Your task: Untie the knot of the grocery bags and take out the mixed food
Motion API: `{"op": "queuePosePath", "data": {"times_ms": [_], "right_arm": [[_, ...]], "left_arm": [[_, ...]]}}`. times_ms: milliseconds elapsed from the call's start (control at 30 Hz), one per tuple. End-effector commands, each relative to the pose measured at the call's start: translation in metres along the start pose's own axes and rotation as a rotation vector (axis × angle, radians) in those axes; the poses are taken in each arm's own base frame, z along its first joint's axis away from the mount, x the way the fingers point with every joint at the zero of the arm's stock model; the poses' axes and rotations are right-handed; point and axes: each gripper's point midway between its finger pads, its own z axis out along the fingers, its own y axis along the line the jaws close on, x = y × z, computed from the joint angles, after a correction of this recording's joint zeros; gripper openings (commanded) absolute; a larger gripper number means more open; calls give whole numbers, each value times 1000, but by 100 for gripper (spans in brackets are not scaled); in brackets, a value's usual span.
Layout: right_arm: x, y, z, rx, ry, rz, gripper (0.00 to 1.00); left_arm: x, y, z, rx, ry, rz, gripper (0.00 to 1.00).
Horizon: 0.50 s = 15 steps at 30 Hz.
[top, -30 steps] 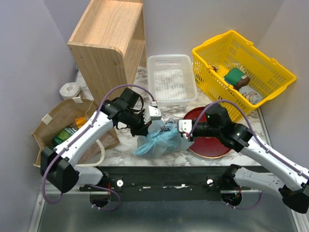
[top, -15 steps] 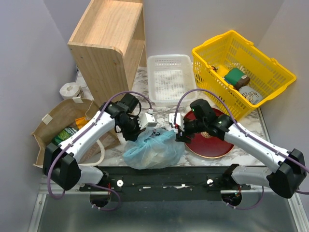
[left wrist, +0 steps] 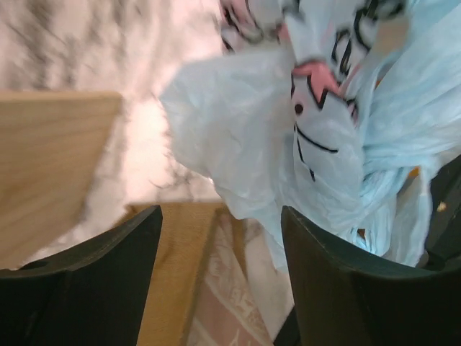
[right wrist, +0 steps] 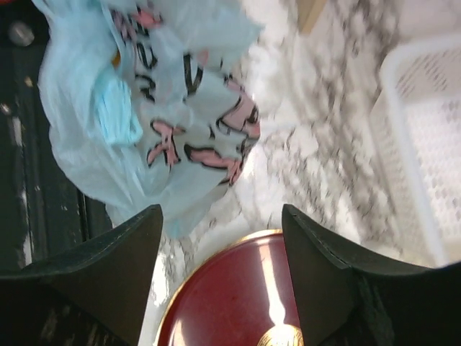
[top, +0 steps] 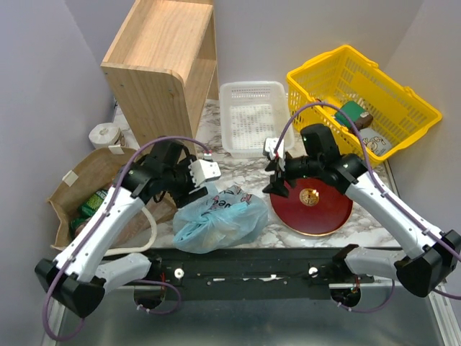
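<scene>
The light blue plastic bag (top: 216,220) lies slumped near the table's front edge, its printed side up. A twisted bunch of its handles, the knot (right wrist: 117,115), shows in the right wrist view. Left of it stands the brown paper bag (top: 83,180) with green and orange packets (top: 92,202) inside. My left gripper (top: 196,184) hangs open just above the blue bag's left top, holding nothing. Over the red plate's left edge my right gripper (top: 276,179) is open and apart from the bag. The blue bag (left wrist: 288,137) shows in the upper right of the left wrist view beyond the open left gripper (left wrist: 221,210). Its food is hidden.
A red plate (top: 317,209) lies right of the blue bag, also under my right gripper (right wrist: 222,210). At the back stand a white basket (top: 253,119), a yellow basket (top: 392,108) with goods and a wooden shelf (top: 162,68). A tape roll (top: 104,135) sits by the shelf.
Both grippers opened and let go of the blue bag, then drew apart. The bag dropped, spread and settled lower and to the left.
</scene>
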Motion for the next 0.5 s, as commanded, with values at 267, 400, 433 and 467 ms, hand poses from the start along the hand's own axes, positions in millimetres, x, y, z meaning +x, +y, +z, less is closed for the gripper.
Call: {"op": "queuePosePath", "data": {"times_ms": [267,400,433,467], "right_arm": [[-71,22,30,-248,-123,-22,58],[-63,37,47,-344,-101,13,52],[-62,40,49,-356,-98,11,51],[-59,44,52,-369,-89,11,51]], "left_arm": [[-41,-48,-35,221,-240,105,70],[-41,-51,-10,239,-265,-33,71],[-46,-49,-6,236,-286,-79,71],[-48,-50,-2,242,-294,-104,71]]}}
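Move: The grocery bag's knot lies roughly 4 cm to the left hand's right, 6 cm back from it and 8 cm lower. From the right hand the knot is about 17 cm to the left, 8 cm back and 11 cm below. The red plate sits some 14 cm to the right hand's right, 3 cm back and 13 cm below; the open paper bag is about 23 cm to the left hand's left, 1 cm back and 9 cm below. Both hands head for the knot of the blue grocery bag, with no clear touch yet. The left, kept wide open, hops up about 8 cm and sinks most of the way again, shifting back and right over the bag as its fingers swing rightwards. The right reaches about 7 cm left, rising, then sinking, turning some 15 degrees counter-clockwise and narrowing its fingers partway. ##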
